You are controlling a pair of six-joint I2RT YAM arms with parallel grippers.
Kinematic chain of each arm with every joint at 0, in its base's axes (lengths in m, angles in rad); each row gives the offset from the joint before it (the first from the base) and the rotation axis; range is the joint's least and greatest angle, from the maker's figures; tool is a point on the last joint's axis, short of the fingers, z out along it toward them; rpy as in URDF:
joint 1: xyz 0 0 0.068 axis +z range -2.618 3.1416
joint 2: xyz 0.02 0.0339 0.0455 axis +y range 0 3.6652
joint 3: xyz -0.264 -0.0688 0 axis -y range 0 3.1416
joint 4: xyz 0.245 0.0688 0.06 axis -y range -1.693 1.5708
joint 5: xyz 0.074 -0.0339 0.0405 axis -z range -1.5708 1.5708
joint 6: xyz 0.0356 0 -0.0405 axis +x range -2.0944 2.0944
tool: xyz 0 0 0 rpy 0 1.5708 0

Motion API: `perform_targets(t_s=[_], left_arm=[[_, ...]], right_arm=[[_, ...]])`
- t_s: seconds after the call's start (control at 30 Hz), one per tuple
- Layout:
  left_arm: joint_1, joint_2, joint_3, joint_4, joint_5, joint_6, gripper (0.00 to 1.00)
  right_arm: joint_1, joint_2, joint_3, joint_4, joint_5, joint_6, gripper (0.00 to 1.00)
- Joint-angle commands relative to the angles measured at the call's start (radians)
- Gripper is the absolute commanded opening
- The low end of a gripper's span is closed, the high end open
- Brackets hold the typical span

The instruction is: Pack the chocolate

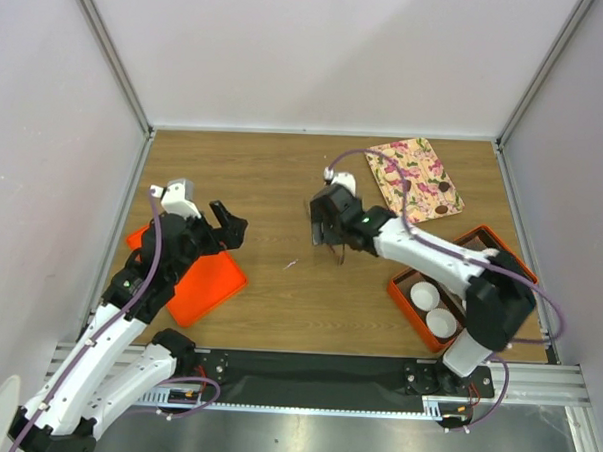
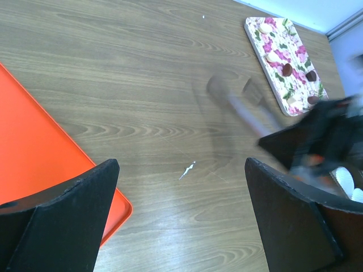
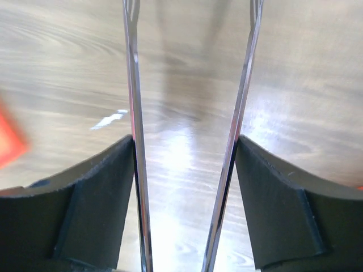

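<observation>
The chocolate (image 1: pixel 442 188) lies as small dark brown pieces on a flowered tray (image 1: pixel 404 165) at the back right; the left wrist view shows chocolate (image 2: pixel 287 69) on that tray (image 2: pixel 278 45) too. My right gripper (image 1: pixel 331 227) hovers over the table's middle, left of the tray. Its fingers press on the two arms of metal tongs (image 3: pixel 133 85); the tongs' tips are out of frame in the wrist view, where the gripper (image 3: pixel 184 141) looks down at bare wood. My left gripper (image 1: pixel 229 223) is wide open and empty over the wood (image 2: pixel 181 170).
An orange box (image 1: pixel 410 313) at the right front holds white paper cups (image 1: pixel 425 295). An orange lid (image 1: pixel 204 287) lies flat at the left, beside my left gripper. A small white scrap (image 1: pixel 291 265) lies on the wood between the arms. Walls enclose three sides.
</observation>
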Motion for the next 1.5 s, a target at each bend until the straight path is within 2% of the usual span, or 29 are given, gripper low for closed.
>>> perform_targets(t_s=[0.0,0.3,0.4,0.53,0.57,0.8,0.87,1.17,1.47], left_arm=[[0.004,0.018,0.026,0.043,0.018,0.024,1.0],[0.004,0.072,0.031,0.045,0.081,0.047,1.0],[0.004,0.098,0.029,0.043,0.145,0.075,1.0],[0.004,0.13,0.028,0.051,0.26,0.112,1.0],[0.004,0.142,0.031,0.05,0.288,0.115,1.0],[0.004,0.166,0.035,0.036,0.32,0.132,1.0],[0.004,0.167,0.034,0.031,0.319,0.139,1.0],[0.004,0.158,0.022,0.037,0.331,0.144,1.0],[0.004,0.166,0.025,0.04,0.328,0.142,1.0]], right_arm=[[-0.04,-0.121,0.094,-0.158,-0.141,-0.09,0.73],[-0.088,-0.21,0.172,-0.306,-0.218,-0.126,0.66],[-0.14,-0.233,0.158,-0.307,-0.244,-0.158,0.64],[-0.291,-0.255,0.152,-0.3,-0.276,-0.173,0.61],[-0.362,-0.255,0.158,-0.298,-0.296,-0.179,0.61],[-0.528,-0.167,0.224,-0.391,-0.225,-0.207,0.58],[-0.546,-0.161,0.22,-0.401,-0.215,-0.213,0.56],[-0.611,-0.166,0.151,-0.376,-0.233,-0.238,0.55],[-0.643,-0.15,0.08,-0.287,-0.285,-0.244,0.52]])
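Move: The right hand already holds the tongs, about 10 cm over the table; the middle of the flowered tray of chocolates lies some 20 cm ahead and 24 cm to its right. The orange box with white cups stands about 33 cm to this hand's right and 8 cm back. From the left hand the tray is roughly 27 cm ahead, 39 cm right and 23 cm below. Squeezing the tongs narrower, right hand rises, swings about 22 cm right towards the tray, dips; left sinks rightward. ##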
